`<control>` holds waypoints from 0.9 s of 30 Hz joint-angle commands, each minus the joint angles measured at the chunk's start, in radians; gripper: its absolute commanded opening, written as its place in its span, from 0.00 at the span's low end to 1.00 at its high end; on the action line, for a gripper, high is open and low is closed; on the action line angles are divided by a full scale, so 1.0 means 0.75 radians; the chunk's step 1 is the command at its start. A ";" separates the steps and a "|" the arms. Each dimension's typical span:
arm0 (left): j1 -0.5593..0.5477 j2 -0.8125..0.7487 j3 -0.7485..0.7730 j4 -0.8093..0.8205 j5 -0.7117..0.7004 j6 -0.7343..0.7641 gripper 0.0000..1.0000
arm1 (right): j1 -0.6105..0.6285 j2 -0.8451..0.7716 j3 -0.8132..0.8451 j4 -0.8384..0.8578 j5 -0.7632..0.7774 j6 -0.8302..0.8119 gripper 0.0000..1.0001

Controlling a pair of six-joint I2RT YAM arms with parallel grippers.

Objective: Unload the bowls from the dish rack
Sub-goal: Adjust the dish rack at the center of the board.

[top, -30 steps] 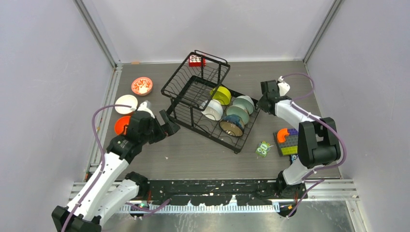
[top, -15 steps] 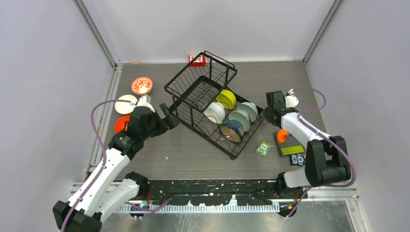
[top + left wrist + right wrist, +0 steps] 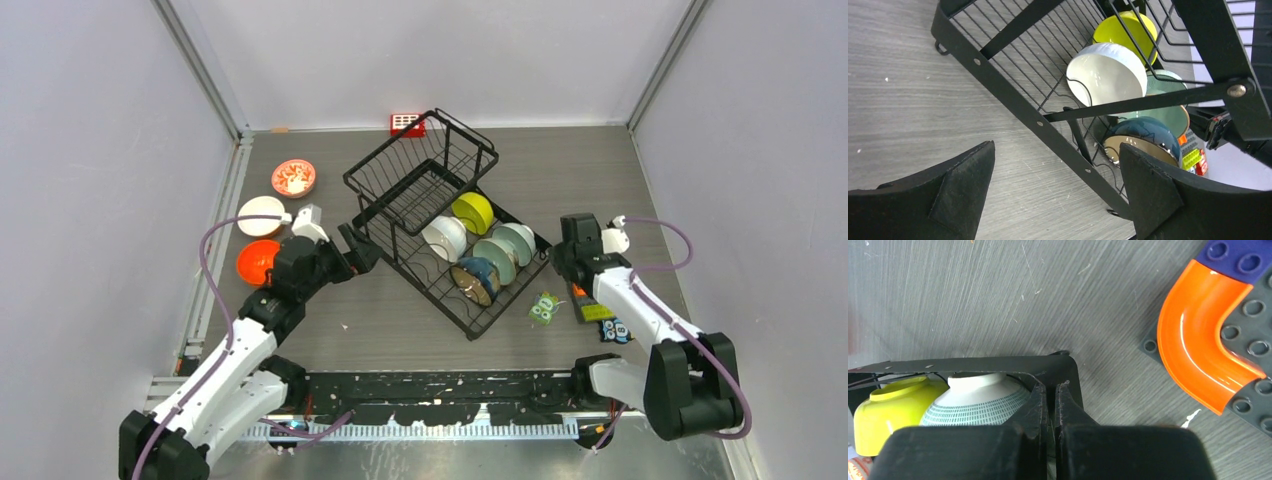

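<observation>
The black wire dish rack (image 3: pixel 440 215) stands mid-table with its upper basket tipped up. Several bowls stand on edge in its lower tier: lime-yellow (image 3: pixel 472 212), white (image 3: pixel 442 238), pale mint (image 3: pixel 513 242) and dark (image 3: pixel 478 279). Three bowls lie on the table at the left: red-patterned (image 3: pixel 293 178), white (image 3: pixel 260 215), orange (image 3: pixel 256 260). My left gripper (image 3: pixel 355 252) (image 3: pixel 1056 146) is open beside the rack's left corner, holding nothing. My right gripper (image 3: pixel 556 256) (image 3: pixel 1051 386) is shut on the rack's right corner rim (image 3: pixel 973 363), next to a teal-patterned bowl (image 3: pixel 978 397).
Flat toy blocks (image 3: pixel 595 300) with an orange curved piece (image 3: pixel 1198 340) and an owl card (image 3: pixel 544 307) lie right of the rack, under my right arm. A red block (image 3: pixel 405 123) sits at the back. Walls close in the table on three sides.
The rack has slid right and toward the near edge, turning as it went, with my right gripper on its corner. The left gripper has followed a little to the right.
</observation>
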 commanded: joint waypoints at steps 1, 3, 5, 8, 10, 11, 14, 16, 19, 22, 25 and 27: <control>-0.022 -0.040 -0.055 0.296 0.034 0.174 0.93 | -0.011 -0.060 -0.087 -0.152 -0.061 0.173 0.01; -0.044 -0.055 -0.071 0.330 0.019 0.228 0.91 | -0.010 -0.082 -0.097 -0.160 -0.060 0.160 0.01; -0.070 -0.063 -0.102 0.398 0.021 0.293 0.89 | -0.011 -0.093 -0.108 -0.161 -0.069 0.150 0.01; -0.116 -0.078 -0.167 0.531 0.034 0.365 0.85 | -0.011 -0.103 -0.135 -0.143 -0.090 0.141 0.01; -0.156 -0.052 -0.179 0.593 0.037 0.439 0.83 | -0.010 -0.107 -0.150 -0.132 -0.104 0.136 0.01; -0.170 -0.025 -0.173 0.615 0.044 0.477 0.82 | -0.011 -0.109 -0.160 -0.126 -0.107 0.131 0.01; -0.186 0.094 -0.150 0.717 0.078 0.548 0.77 | -0.009 -0.127 -0.186 -0.109 -0.124 0.123 0.01; -0.203 0.147 -0.153 0.817 0.048 0.579 0.73 | -0.012 -0.148 -0.196 -0.099 -0.126 0.116 0.01; -0.212 0.218 -0.141 0.905 -0.008 0.665 0.71 | -0.011 -0.159 -0.196 -0.099 -0.137 0.100 0.01; -0.211 0.305 -0.131 0.980 -0.020 0.708 0.64 | -0.011 -0.161 -0.194 -0.095 -0.154 0.086 0.01; -0.213 0.362 -0.134 1.076 -0.025 0.708 0.52 | -0.010 -0.160 -0.193 -0.095 -0.164 0.071 0.01; -0.214 0.408 -0.124 1.116 -0.016 0.710 0.46 | -0.011 -0.162 -0.195 -0.095 -0.171 0.072 0.01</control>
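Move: The post joining the rack's two trays on its left side stands about 3 cm ahead and 7 cm to the right of the open left hand, around finger height. From that hand, the white bowl is some 14 cm right, 4 cm ahead and 10 cm lower. The right hand's closed tips are already at the dish rack's right corner; the green-rimmed bowls lie roughly 9 cm left and 3 cm ahead, the block board about 9 cm right and 8 cm back. Closed fingertips still on the lower tray's right corner, the right hand eases back about 1.5 cm with the rack and settles. The left hand swings right some 6 cm, then also forward about 3 cm, to bring its fingers around the left post; the wrist tips up and rolls, turning clockwise roughly 15 degrees as the fingers close to about half open, with no clear grip yet. ##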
